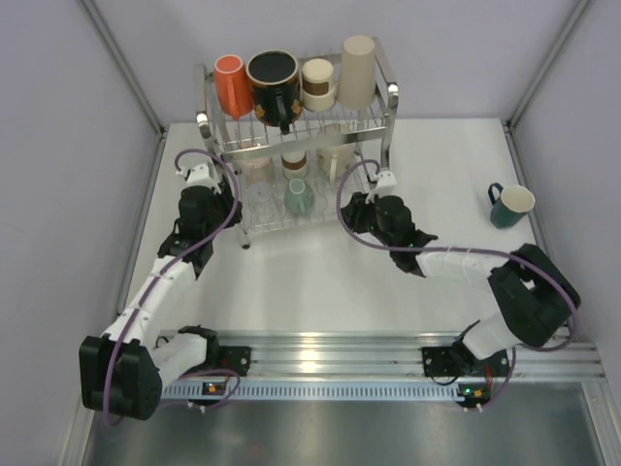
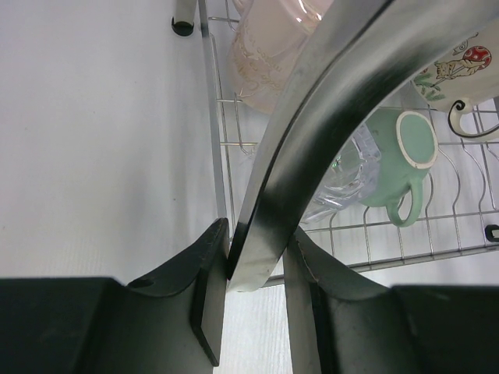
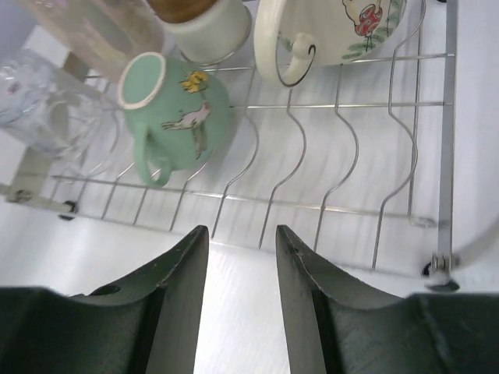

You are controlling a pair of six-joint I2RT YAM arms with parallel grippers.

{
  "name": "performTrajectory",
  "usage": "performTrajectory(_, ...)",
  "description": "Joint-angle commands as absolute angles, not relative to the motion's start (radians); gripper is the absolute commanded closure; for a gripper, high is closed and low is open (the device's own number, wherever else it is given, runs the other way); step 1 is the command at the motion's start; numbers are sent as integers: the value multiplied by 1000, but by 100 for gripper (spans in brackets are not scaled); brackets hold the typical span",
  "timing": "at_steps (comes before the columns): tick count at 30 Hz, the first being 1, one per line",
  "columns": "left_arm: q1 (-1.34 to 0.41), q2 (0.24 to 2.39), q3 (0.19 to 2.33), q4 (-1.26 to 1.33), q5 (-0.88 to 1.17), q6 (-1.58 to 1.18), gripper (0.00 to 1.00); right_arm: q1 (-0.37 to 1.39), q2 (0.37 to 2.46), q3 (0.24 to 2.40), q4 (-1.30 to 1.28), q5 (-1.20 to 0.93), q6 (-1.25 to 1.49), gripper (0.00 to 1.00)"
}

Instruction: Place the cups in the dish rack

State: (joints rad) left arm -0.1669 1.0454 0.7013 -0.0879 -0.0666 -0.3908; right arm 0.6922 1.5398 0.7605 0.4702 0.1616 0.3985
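The chrome dish rack [image 1: 392, 95] stands at the back of the table. Its top tier holds an orange cup [image 1: 231, 83], a black patterned mug [image 1: 273, 80], a brown-cream paper cup [image 1: 317, 83] and a tall beige cup [image 1: 356, 70]. On the lower tier lie a green mug [image 3: 183, 117], a clear glass [image 3: 39, 101], a pink cup [image 2: 269, 54] and a white painted mug [image 3: 335, 23]. My left gripper [image 2: 257, 265] is shut on the rack's front left steel post [image 2: 312, 148]. My right gripper [image 3: 242, 241] is open and empty just in front of the lower tier's wavy wires [image 3: 351, 156]. A teal mug [image 1: 509, 205] stands on the table at far right.
Grey walls close in the table on the left, right and back. The metal rail [image 1: 330, 354] with both arm bases runs along the near edge. The right arm's elbow [image 1: 529, 291] sits below the teal mug.
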Motion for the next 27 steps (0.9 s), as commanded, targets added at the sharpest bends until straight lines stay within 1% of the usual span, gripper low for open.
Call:
performTrajectory(1, -156, 1005, 698, -132, -40, -486, 100, 726, 1365, 657, 609, 135, 506, 59)
performTrajectory(4, -156, 982, 681, -135, -34, -505, 100, 738, 1273, 592, 568, 138, 561, 62)
performTrajectory(8, -158, 956, 669, -141, -11, -517, 100, 738, 1152, 555, 487, 182, 606, 71)
performTrajectory(9, -158, 947, 670, -147, -9, -518, 100, 738, 1134, 563, 410, 208, 621, 72)
performTrajectory(13, -158, 920, 684, -193, -5, -514, 100, 730, 1057, 592, 295, 354, 638, 71)
performTrajectory(15, -158, 907, 686, -212, -5, -515, 100, 701, 1032, 627, 252, 356, 637, 71)
performTrajectory(18, -158, 900, 684, -232, -9, -518, 100, 589, 997, 661, 212, 315, 649, 73)
performTrajectory(20, -158, 900, 678, -235, -5, -525, 100, 470, 1000, 678, 210, 238, 675, 75)
performTrajectory(21, -158, 899, 677, -232, -5, -529, 100, 425, 1015, 707, 216, 186, 687, 76)
performTrajectory(22, -158, 902, 673, -232, 35, -535, 100, 335, 1064, 733, 216, 78, 704, 77)
performTrajectory(23, -158, 903, 672, -233, 38, -540, 100, 298, 1096, 764, 180, 31, 707, 82)
performTrajectory(24, -158, 902, 667, -232, 40, -541, 100, 267, 1129, 835, 158, 6, 707, 85)
performTrajectory(25, -158, 902, 667, -232, 43, -540, 100, 227, 1188, 865, 150, -73, 707, 85)
performTrajectory(27, -158, 902, 664, -233, 37, -532, 100, 193, 1250, 937, 147, -148, 721, 92)
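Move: The right gripper is already empty. The dark teal mug stands about 37 cm to its right, 10 cm ahead and 10 cm below; the just-loaded cat mug is 15 cm ahead and 5 cm left, a little lower. The rack's right front leg is some 11 cm ahead, 7 cm right. The left gripper already pinches the rack's left front leg, with the clear glass 12 cm ahead, 7 cm right and 10 cm below. Draw the empty right gripper back and up, about 6 cm each way, clear of the lower shelf, then sweep it some 13 cm right, forward and still rising past the rack's right front leg, towards the dark teal mug. Turn the wrist clockwise, raise its left side and bring the fingers nearly shut. Meanwhile keep the left gripper's pinch on the rack's leg and pull it back 3 cm. ##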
